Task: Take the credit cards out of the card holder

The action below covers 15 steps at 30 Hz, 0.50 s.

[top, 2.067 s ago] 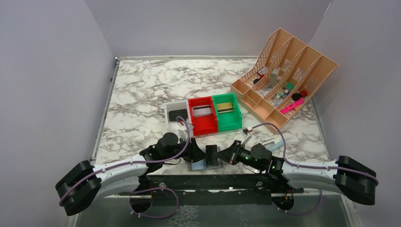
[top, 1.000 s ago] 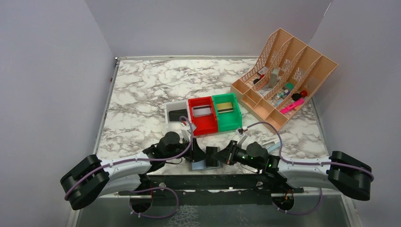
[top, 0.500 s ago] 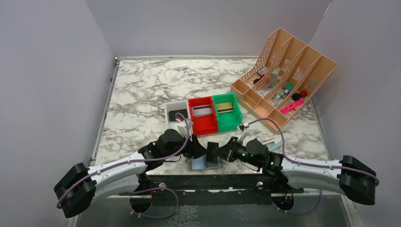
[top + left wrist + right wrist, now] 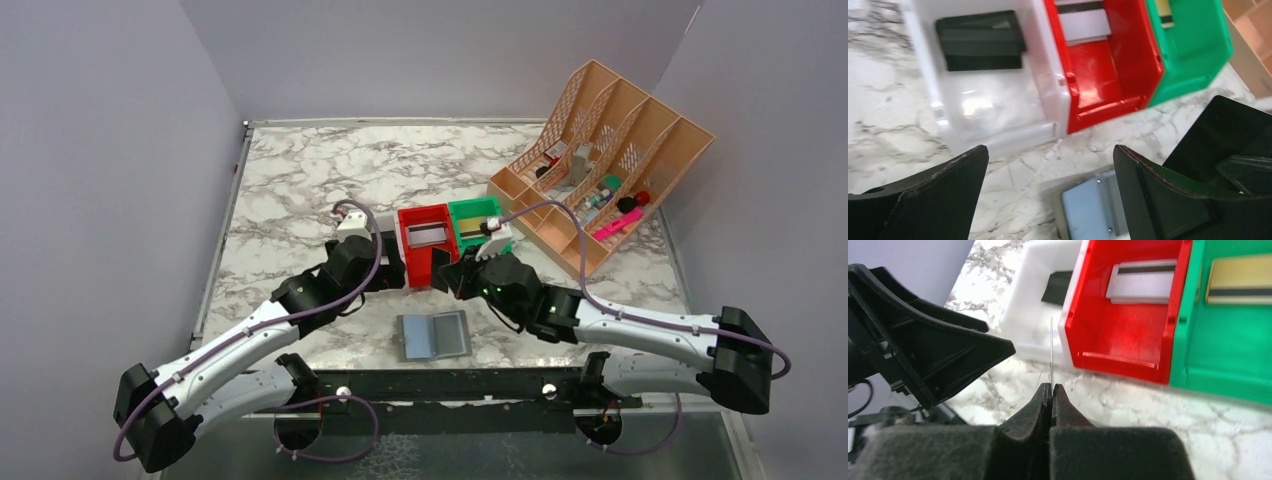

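The card holder (image 4: pixel 433 336) lies open and flat on the marble near the front edge, with its pale blue panel (image 4: pixel 1088 210) on the left and a grey panel on the right. Neither gripper touches it. My right gripper (image 4: pixel 1052 386) is shut on a thin credit card (image 4: pixel 1051 340), which I see edge-on. It hangs just in front of the red bin (image 4: pixel 425 245), where the right gripper (image 4: pixel 452 275) shows from above. My left gripper (image 4: pixel 1049 152) stands wide open and empty in front of the white bin (image 4: pixel 998 110); it also shows in the top view (image 4: pixel 388 270).
Three bins stand in a row. The white bin holds a black card (image 4: pixel 980 40), the red bin a pale card (image 4: pixel 1143 281), and the green bin (image 4: pixel 480 225) a gold card (image 4: pixel 1240 279). A peach desk organiser (image 4: pixel 600 160) with small items stands at the back right.
Both arms have moved from the card holder toward the bins. The left gripper opened and let go of the holder. The right gripper closed on a card and carried it away.
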Each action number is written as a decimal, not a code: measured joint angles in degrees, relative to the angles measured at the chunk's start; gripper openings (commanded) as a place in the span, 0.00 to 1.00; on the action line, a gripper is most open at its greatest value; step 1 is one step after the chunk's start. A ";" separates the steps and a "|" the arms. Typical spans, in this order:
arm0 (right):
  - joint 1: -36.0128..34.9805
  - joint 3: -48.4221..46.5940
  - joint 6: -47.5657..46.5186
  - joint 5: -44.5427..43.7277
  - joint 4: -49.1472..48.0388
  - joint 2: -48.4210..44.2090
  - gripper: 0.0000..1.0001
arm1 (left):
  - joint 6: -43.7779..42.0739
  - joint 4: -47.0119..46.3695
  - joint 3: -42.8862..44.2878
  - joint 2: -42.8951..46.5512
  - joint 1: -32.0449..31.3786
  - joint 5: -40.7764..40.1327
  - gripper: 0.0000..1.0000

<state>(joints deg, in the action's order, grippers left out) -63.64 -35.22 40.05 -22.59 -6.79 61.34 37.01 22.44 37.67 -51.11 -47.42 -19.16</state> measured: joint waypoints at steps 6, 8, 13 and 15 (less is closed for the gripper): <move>0.00 -11.39 -10.34 -1.84 0.61 11.61 0.01 | -1.60 8.24 5.49 -0.28 5.95 -4.26 0.99; 0.00 -15.45 -13.38 -1.95 0.61 15.80 0.01 | -2.64 10.58 7.65 -0.13 7.69 -6.29 0.99; 0.00 -22.67 -19.96 -1.95 0.70 24.04 0.01 | -5.20 13.11 8.76 1.44 13.44 -9.55 0.99; 0.00 -25.11 -22.27 -1.99 0.81 26.93 0.01 | -6.21 13.11 8.33 1.25 16.70 -9.44 0.99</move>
<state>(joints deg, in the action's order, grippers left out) -63.64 -60.34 17.78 -24.58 -5.98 88.27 30.81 35.55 46.00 -49.87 -30.72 -28.60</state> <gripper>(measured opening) 0.020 0.987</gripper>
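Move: From the right hand, which already holds the black card, the middle of the white bin lies about 9 cm ahead, 15 cm to the left and 10 cm below. The red bin sits some 11 cm ahead and 5 cm left, the green one 12 cm ahead and 6 cm right, and the open card holder roughly 9 cm back and 3 cm left, 13 cm down. From the empty left hand the white bin is about 7 cm straight ahead and 8 cm lower. Fingers kept shut on the black card, the right hand carries it left and forward towards the white bin, about 10 cm and nearly level above the bins, rolling some 25 degrees about its own pointing line so that its left side drops. Meanwhile the wide-open left hand clears out of the way, going about 11 cm left with a little forward and up, away from the white bin, and turning some 20 degrees counter-clockwise. ##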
